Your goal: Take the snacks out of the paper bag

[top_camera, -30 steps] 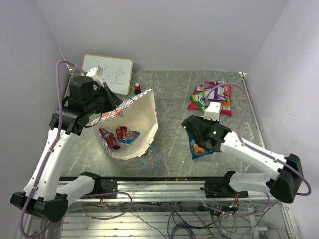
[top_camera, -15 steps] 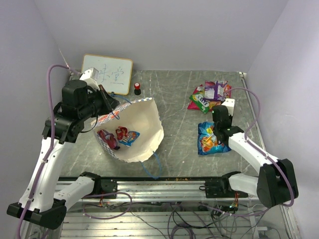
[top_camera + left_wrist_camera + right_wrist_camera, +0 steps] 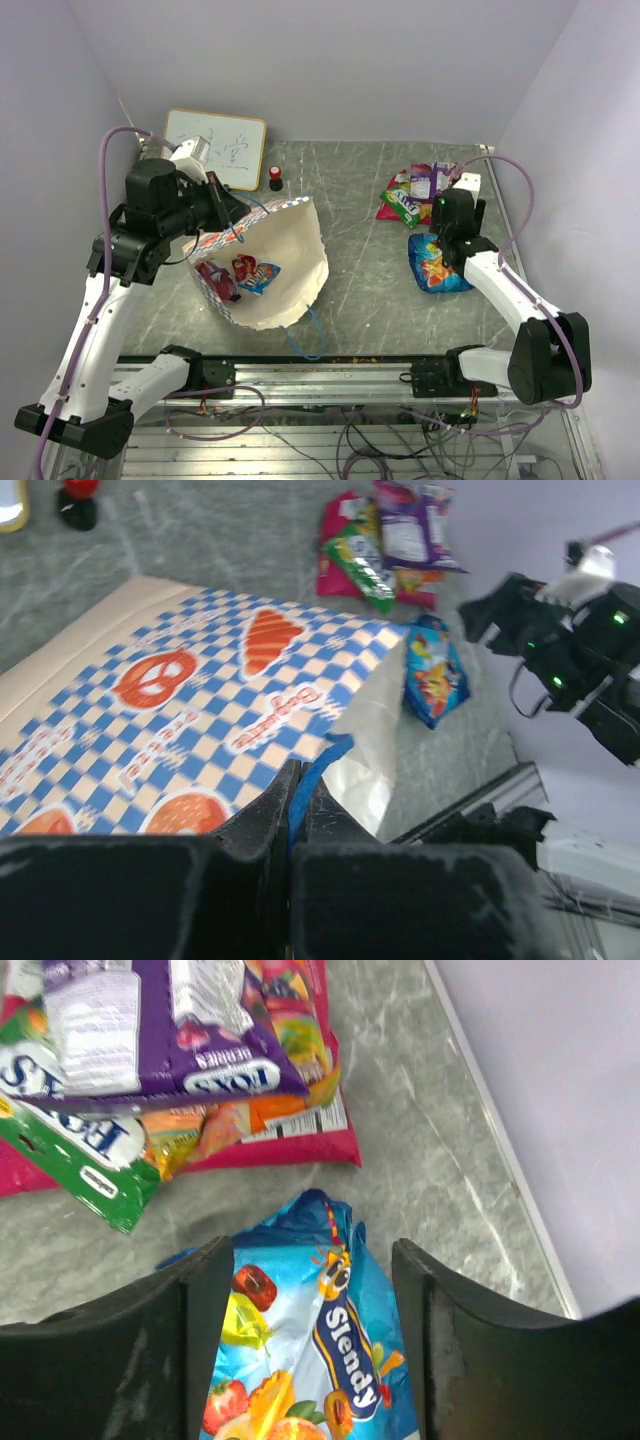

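The paper bag (image 3: 285, 250) lies tilted open on the table, its checkered band (image 3: 200, 680) facing my left wrist. My left gripper (image 3: 226, 207) is shut on the bag's blue cord handle (image 3: 322, 763), holding the mouth up. Three snacks, a dark red packet (image 3: 214, 279), a small red one and a small blue one (image 3: 255, 272), lie inside. My right gripper (image 3: 448, 240) is open over the blue packet (image 3: 300, 1360), which lies flat on the table between the spread fingers (image 3: 205, 1330). Purple (image 3: 170, 1030), green (image 3: 75, 1155) and pink (image 3: 300, 1145) packets are heaped just beyond it.
A framed whiteboard (image 3: 215, 148) leans at the back left. A small red-and-black knob (image 3: 275, 180) stands beside it. The snack pile (image 3: 420, 190) sits near the right wall and the table's raised right edge (image 3: 505, 230). A metal rail (image 3: 330, 370) runs along the near edge.
My right arm carried the blue packet right and back toward the snack pile, then opened and let it go on the table. The left gripper kept hold of the bag handle.
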Controlling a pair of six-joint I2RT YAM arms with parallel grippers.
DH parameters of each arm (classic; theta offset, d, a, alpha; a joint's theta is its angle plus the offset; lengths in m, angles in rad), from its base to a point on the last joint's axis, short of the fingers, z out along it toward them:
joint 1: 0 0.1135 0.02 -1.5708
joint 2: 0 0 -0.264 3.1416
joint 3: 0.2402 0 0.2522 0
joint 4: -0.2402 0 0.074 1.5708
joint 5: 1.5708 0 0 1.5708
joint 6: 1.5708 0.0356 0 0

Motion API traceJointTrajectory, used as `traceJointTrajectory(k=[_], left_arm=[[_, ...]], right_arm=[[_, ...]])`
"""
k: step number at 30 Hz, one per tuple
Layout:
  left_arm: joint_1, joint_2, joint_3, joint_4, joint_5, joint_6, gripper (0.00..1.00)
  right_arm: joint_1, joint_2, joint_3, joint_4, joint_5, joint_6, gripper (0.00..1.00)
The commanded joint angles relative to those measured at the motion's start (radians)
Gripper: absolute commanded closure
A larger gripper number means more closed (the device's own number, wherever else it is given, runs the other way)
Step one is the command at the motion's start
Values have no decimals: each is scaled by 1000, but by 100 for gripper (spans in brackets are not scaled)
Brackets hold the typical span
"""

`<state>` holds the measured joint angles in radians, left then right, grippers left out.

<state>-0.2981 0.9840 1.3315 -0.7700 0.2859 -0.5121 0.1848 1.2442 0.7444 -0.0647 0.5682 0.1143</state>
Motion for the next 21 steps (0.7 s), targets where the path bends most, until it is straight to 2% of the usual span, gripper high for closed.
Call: traceJointTrajectory(k=[1, 5, 9, 14, 17, 21], left_arm=[[-7, -7, -16, 147, 273, 41, 93], [-7, 8, -7, 135, 401, 58, 93], [-7, -24, -82, 195, 448, -5, 93], [-8, -65, -174, 260, 459, -92, 93], [-8, -89, -226, 283, 481, -123, 93], [-8, -147, -318, 358, 488, -203, 93]], right_arm=[[-7, -42, 77, -100, -51, 62, 31], [-5, -93, 139, -153, -213, 68, 26], [0, -125, 207, -184, -425, 137, 24], [27, -156, 201, -129, -559, 243, 23], [78, -165, 205, -74, -611, 251, 21], [231, -186, 175, 54, -656, 187, 21]])
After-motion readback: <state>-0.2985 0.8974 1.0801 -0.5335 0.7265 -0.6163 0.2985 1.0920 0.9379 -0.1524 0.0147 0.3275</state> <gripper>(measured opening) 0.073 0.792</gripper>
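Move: The last snacks lie in the paper bag: the small blue one is roughly 45 cm left of the right hand, 17 cm back and 8 cm lower, with a dark red one about 10 cm to its left. The just-freed blue fruit pouch lies 10 cm behind the right hand, 5 cm left and 10 cm below. From the left hand, which holds the bag, the small blue snack is 6 cm back, 2 cm right, some 26 cm down. Right hand opens wider, sweeping 15 cm left and up towards the paper bag; left pulls its top back-right. ##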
